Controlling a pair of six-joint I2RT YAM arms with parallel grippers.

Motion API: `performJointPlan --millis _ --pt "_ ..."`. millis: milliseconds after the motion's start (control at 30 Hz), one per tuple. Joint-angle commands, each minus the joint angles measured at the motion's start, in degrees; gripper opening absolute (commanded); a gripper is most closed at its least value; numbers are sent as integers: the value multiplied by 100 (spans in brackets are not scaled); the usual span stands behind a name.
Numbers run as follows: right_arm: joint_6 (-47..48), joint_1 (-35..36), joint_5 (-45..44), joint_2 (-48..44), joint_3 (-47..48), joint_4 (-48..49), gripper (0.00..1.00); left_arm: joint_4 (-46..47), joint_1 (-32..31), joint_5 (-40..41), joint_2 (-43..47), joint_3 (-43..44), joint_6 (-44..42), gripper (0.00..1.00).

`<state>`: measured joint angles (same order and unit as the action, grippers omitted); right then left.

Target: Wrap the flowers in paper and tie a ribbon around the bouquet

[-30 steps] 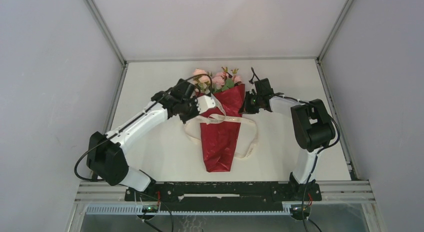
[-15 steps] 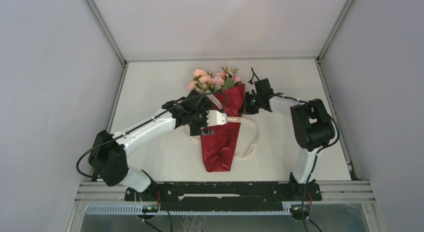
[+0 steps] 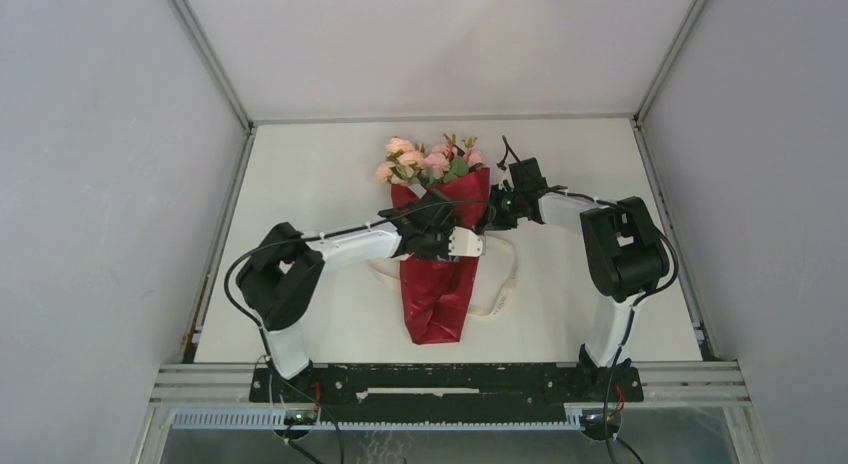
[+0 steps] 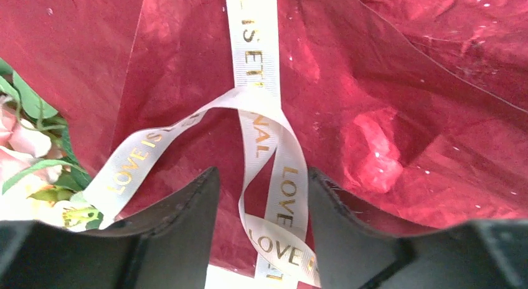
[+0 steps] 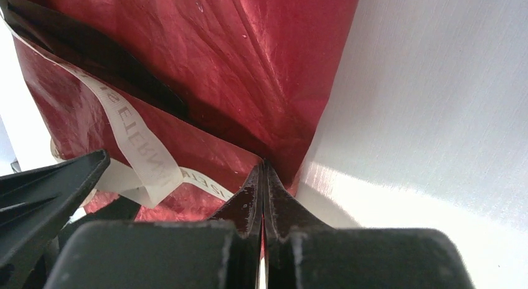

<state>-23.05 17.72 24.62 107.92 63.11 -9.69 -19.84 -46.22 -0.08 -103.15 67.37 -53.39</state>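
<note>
The bouquet lies on the table, its pink flowers (image 3: 425, 164) at the far end of a cone of red paper (image 3: 436, 294). A cream ribbon (image 3: 508, 280) crosses the cone and loops off its right side. My left gripper (image 3: 470, 245) hovers over the cone's middle. In the left wrist view the left gripper (image 4: 263, 177) is open, with a twisted loop of the ribbon (image 4: 258, 52) lying loose between its fingers and the flowers (image 4: 25, 146) at the left. My right gripper (image 5: 263, 167) is shut on the paper's (image 5: 249, 58) right edge, and the ribbon (image 5: 134, 146) runs past on its left.
The white table (image 3: 300, 174) is walled by grey panels on three sides. The right arm's elbow (image 3: 620, 244) stands right of the bouquet, and the left arm's elbow (image 3: 280, 279) to its left. A black rail (image 3: 440, 379) runs along the near edge.
My left gripper has opened and slid right and nearer, from the cone's upper left edge to over its middle. The left elbow swung inward. The right gripper stayed put.
</note>
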Motion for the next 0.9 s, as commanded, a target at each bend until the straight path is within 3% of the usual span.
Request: performJointPlan --millis 0,167,267,300,667,867 --pt "107 -21 103 19 55 30 0 322 20 279 -144 289 -141 55" --pt "121 -39 104 19 46 11 0 156 25 399 -255 278 -229 29" --pt "141 -65 95 23 51 -13 0 -10 20 459 -204 294 -211 3" --pt "147 -68 95 24 50 -16 0 -73 19 452 -137 294 -161 0" --pt "190 -89 103 80 57 -28 0 -1657 -316 -307 1652 -43 489 0" --pt "225 -119 122 105 56 -33 0 -2833 -424 -646 1830 760 1249 0"
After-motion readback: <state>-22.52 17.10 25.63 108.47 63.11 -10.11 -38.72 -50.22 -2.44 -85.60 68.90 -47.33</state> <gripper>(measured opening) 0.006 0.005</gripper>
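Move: The ribbon crossing on the red paper lies almost under my open left fingertips, some 2 cm below and about 1 cm farther out. From my left hand, the flower heads are roughly 16 cm ahead and 3 cm to the left; the paper's right edge is 4 cm ahead and 8 cm right; the right-hand ribbon loop is 7 cm back and 11 cm right. From my right hand, the crossing is about 3 cm back and 8 cm left, roughly level. I ease my left hand about 1 cm down and forward while closing its fingers fully, pinching a ribbon strand at the crossing. Then I lift the strand some 9 cm and draw back about 8 cm, drifting slightly left, away from the flowers. My right hand stays shut on the paper's right edge. ##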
